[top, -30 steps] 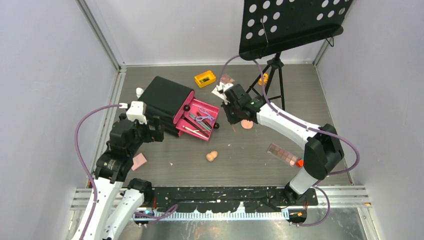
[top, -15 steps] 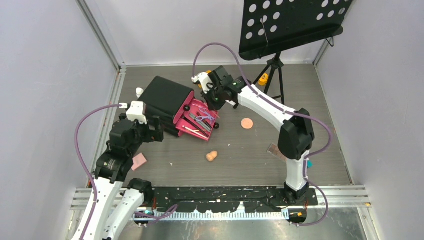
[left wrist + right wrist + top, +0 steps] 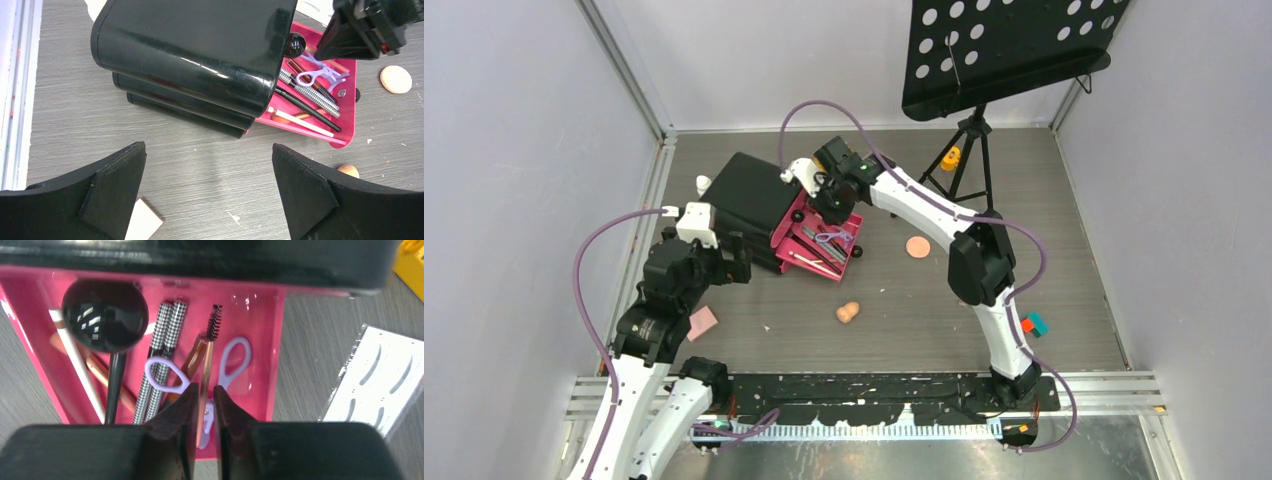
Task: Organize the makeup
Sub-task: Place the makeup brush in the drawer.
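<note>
My right gripper hangs over the open pink drawer of the black chest. Its jaws stand a slit apart around a thin rose-gold spoolie brush. The brush rests against the left pad, with a sliver of gap on the right. The drawer also holds lilac scissors and several pencils and brushes. A white eyebrow card lies on the table right of the drawer. My left gripper is wide open and empty, near the chest's front.
A round peach sponge lies right of the drawer and a peanut-shaped one in front of it. There is a pink pad by my left arm and small coloured blocks at the right. The music stand stands at the back right.
My right arm swung left from beside the stand's legs to above the pink drawer. Its jaws have parted slightly. The left arm has not moved.
</note>
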{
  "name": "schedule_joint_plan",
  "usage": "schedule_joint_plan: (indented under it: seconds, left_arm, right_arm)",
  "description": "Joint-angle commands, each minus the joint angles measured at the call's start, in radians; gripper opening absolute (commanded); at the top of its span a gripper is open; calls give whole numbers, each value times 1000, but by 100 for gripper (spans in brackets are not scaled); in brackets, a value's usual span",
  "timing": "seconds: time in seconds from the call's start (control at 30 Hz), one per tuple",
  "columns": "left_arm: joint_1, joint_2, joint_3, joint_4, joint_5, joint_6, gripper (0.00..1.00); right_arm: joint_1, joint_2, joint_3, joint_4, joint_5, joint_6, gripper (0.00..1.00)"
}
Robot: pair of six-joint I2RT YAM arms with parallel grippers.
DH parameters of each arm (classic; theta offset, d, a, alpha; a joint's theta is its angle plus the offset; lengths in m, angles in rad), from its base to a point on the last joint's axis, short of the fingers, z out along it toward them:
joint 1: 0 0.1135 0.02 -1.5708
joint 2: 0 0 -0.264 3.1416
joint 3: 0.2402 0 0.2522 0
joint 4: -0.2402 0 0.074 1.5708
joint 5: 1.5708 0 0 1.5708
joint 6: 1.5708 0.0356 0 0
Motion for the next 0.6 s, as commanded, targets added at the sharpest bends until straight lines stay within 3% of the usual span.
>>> schedule_joint_plan:
  seconds: [0.0,0.07,0.23,0.43,0.57]
  left_arm:
    - [-3,-1,-5,44,-17,19,100]
    - [-3,-4,-5,43,-17,19,100]
    - [-3,-3,-5,43,-13,18,100]
    - [-3,-8,-5,43,-7,18,100]
    - [-3,-9,-5,43,-6,18,100]
  right_arm:
    - [18,29,81,-5,22,-45,32]
    - [17,11,54,33,46,-26,44]
    - [17,-157,-154,219,101,54,56]
    - [17,-384,-421,397,257,256,59]
    - [17,-479,-587,428,510,445,59]
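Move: I hold the makeup brush in my right hand, low over the open drawer, whose middle is about 3 cm back, 3 cm left and 3 cm below. The purple scissors lie right under my fingertips, some 3 cm down; the black knob is roughly 7 cm straight left, about level in height. The lash sheet lies some 8 cm ahead, 7 cm right and 8 cm lower. From my left hand the drawer is about 8 cm ahead, 16 cm right and 14 cm below. I ease my right hand down about 1 cm towards the scissors, spreading my fingers to just over half open so the makeup brush comes free. Then I draw off to the right by some 6 cm and slightly back, rising about 4 cm away from the drawer past its front corner, the wrist swinging clockwise roughly 15 degrees and the fingertips tipping up a little. ##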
